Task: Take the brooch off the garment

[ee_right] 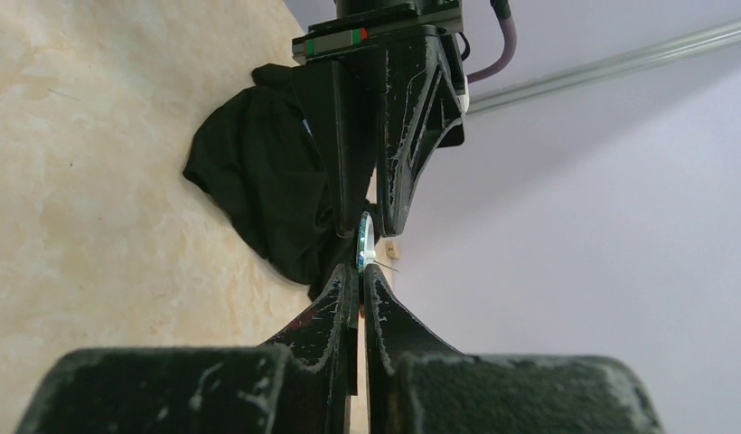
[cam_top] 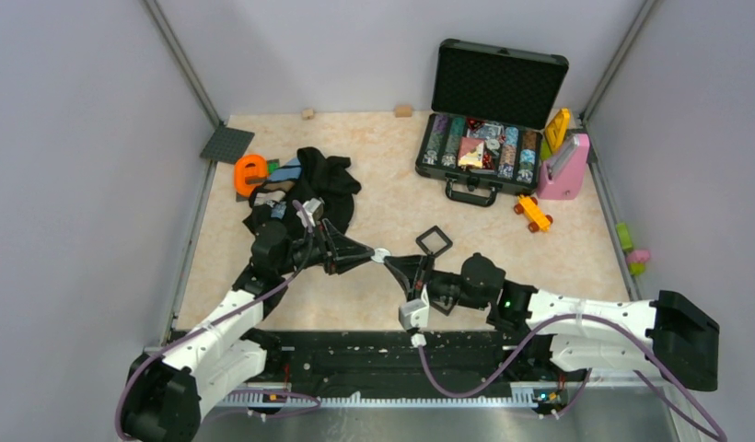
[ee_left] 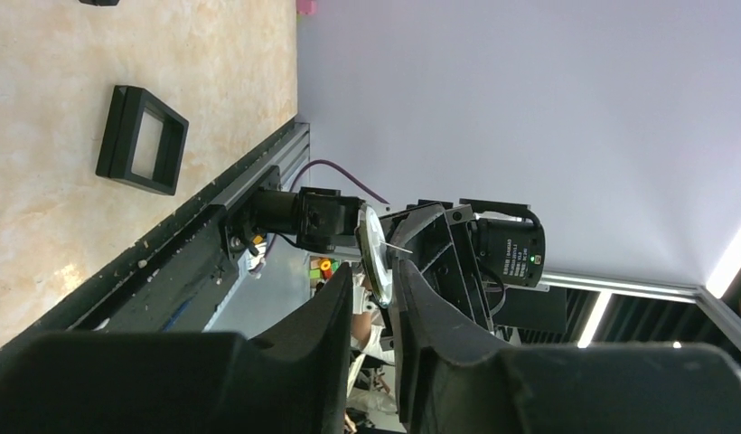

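The brooch point(cam_top: 381, 254), a small round disc, hangs in the air between my two grippers, well off the garment point(cam_top: 319, 184). My right gripper point(cam_top: 390, 260) is shut on its edge; in the right wrist view its tips point(ee_right: 361, 269) pinch the disc point(ee_right: 364, 240). My left gripper point(cam_top: 369, 253) comes from the opposite side. In the left wrist view its fingers point(ee_left: 374, 271) straddle the edge-on brooch point(ee_left: 374, 249), with a gap still showing on one side. The black garment point(ee_right: 258, 181) lies bunched on the table behind.
A square black frame point(cam_top: 434, 241) lies just beyond the grippers, also in the left wrist view point(ee_left: 143, 140). An open black case point(cam_top: 489, 120) stands at the back right beside a pink box point(cam_top: 565, 170) and a toy car point(cam_top: 533, 214). An orange piece point(cam_top: 249, 172) sits by the garment.
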`<state>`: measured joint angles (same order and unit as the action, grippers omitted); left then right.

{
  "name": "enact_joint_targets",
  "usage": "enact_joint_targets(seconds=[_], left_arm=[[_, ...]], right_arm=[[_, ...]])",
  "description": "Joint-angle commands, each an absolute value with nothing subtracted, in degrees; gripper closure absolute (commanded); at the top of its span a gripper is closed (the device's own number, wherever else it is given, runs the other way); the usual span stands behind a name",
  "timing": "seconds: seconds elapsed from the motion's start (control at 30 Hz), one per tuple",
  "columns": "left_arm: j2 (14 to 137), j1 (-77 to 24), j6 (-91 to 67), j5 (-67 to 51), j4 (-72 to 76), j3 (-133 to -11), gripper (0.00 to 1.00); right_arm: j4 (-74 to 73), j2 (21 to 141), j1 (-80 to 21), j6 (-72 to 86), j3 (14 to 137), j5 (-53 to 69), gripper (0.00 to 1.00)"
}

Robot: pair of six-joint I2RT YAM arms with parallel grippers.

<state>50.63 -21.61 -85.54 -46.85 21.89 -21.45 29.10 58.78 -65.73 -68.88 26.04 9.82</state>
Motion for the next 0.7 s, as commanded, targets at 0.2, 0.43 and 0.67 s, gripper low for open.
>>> enact_joint_targets(seconds=[0.2,0.43,0.67], left_arm=[[52.25,-21.93,-85.04,-47.59,25.71,-21.33,0.93],[51.79,-21.45,-76.23,-47.99,19.62,-25.28,1.00],[51.95,-20.59,-62.50,-46.90,8.69,-30.27,1.00]], right_arm=[[29.64,59.64,-66.71,-69.29,28.84,9.76,1.00],[33.05,55.08,-66.80,-60.43,24.48,11.31,0.47],[27.90,43.49,-66.71,-21.77,24.25,2.56,0.25]])
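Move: The brooch, on edge and still pinched between the right fingertips, has its middle about 2 cm left and 1 cm ahead of the right hand; from the left hand it is about 2 cm right and 1 cm back, both at its height. From the right hand, two square frames lie on the table some 22 cm below: one about 13 cm right and 9 cm ahead, the other 14 cm right and 2 cm back. The left hand stays almost in place at the handover, closing its part-open fingertips fully to pinch the near rim of the brooch, and sinks about 1 cm, then tilts roughly ten degrees as it eases slightly forward and back up. Once that grip is shut, the right fingers open wide and let go of the brooch, and the right hand draws away from it back and to the right by about 3 cm, rising a little and rotating some 20 degrees. ##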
